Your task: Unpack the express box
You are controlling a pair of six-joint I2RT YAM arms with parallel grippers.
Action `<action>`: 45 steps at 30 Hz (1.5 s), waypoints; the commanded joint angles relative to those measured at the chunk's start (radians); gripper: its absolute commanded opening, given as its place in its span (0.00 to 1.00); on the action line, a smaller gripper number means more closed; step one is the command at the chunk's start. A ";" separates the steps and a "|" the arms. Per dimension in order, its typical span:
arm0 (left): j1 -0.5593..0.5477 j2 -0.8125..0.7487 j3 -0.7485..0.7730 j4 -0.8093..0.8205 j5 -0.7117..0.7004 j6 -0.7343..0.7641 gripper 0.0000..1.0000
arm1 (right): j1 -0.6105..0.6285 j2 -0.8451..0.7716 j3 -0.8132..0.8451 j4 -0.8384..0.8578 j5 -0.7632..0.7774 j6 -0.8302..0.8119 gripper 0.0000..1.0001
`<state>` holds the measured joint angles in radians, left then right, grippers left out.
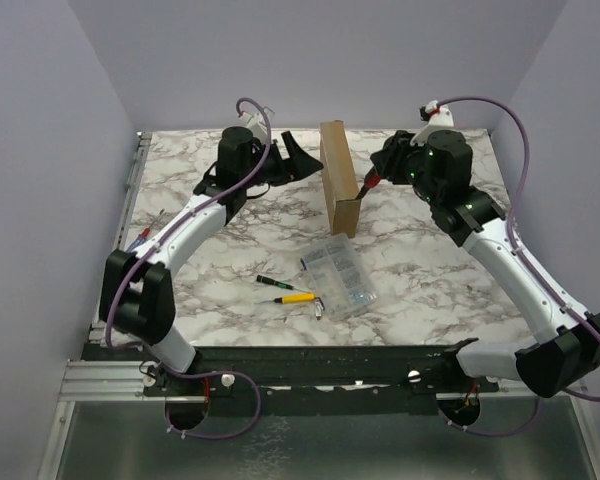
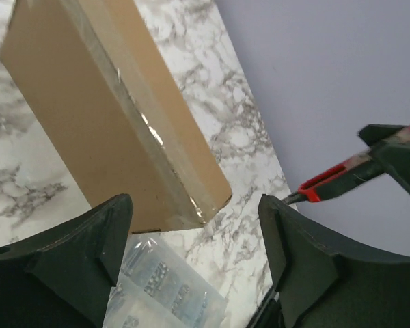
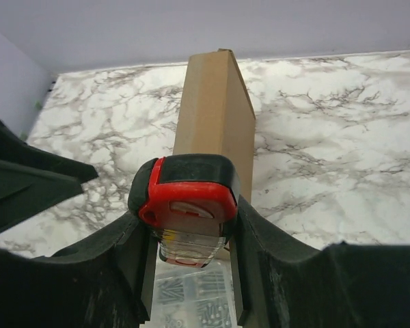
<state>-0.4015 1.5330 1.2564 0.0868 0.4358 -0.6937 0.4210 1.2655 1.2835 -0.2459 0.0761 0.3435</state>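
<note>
The express box point(image 1: 338, 175) is a plain brown cardboard mailer standing on its narrow edge at the back middle of the marble table. My left gripper point(image 1: 298, 158) hovers just left of it, open and empty. In the left wrist view the box point(image 2: 89, 116) lies beyond the spread jaws of the left gripper point(image 2: 195, 219). My right gripper point(image 1: 382, 170) is to the right of the box and shut on a red-and-black utility knife point(image 3: 191, 195), whose tip points toward the near end of the box point(image 3: 215, 109). The knife point(image 2: 328, 179) also shows in the left wrist view.
A clear plastic compartment case point(image 1: 342, 277) of small parts lies in front of the box. A yellow-handled screwdriver point(image 1: 295, 297) and a small dark one point(image 1: 270, 282) lie to its left. Purple walls close in the table on three sides.
</note>
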 commanded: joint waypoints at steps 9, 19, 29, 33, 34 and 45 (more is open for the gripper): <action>-0.030 0.217 0.082 -0.010 0.177 -0.055 0.67 | 0.198 0.070 0.084 0.003 0.390 -0.116 0.00; -0.066 0.285 0.090 -0.001 0.176 -0.029 0.59 | 0.220 0.097 0.101 -0.001 0.407 -0.127 0.00; -0.063 0.323 0.080 0.007 0.198 -0.020 0.46 | 0.249 0.144 0.126 0.000 0.471 -0.127 0.00; -0.062 0.322 0.072 0.008 0.199 -0.018 0.44 | 0.255 0.153 0.117 0.023 0.488 -0.133 0.00; -0.062 0.324 0.072 0.008 0.204 -0.019 0.43 | 0.256 0.155 0.115 0.026 0.490 -0.136 0.00; -0.060 0.332 0.068 0.010 0.221 -0.026 0.38 | 0.288 0.168 0.064 0.112 0.524 -0.193 0.00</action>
<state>-0.4660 1.8332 1.3315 0.1173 0.6445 -0.7399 0.6884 1.4158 1.3708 -0.2222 0.5591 0.1844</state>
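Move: The express box stands on edge, its middle about 10 cm ahead, 8 cm right and 20 cm below the left hand; its near top end is level with that hand, 9 cm right and 12 cm down. From the right hand that end is 7 cm left, 1 cm ahead and 16 cm down. The red cutter in the right hand is about 14 cm right of the left hand; the clear parts case lies 11 cm back, 8 cm right and 26 cm below the left hand. The left fingertips come right up to the near top end of the box, apparently touching by the end: the hand drops quickly, then sinks more slowly while going right, some 9 cm down and 6 cm right, tipping down and turning clockwise about 15 degrees as the fingers close to half their gap. The right hand keeps its grip on the cutter and brings it about 4 cm left towards the same end, its left side rolling down. ##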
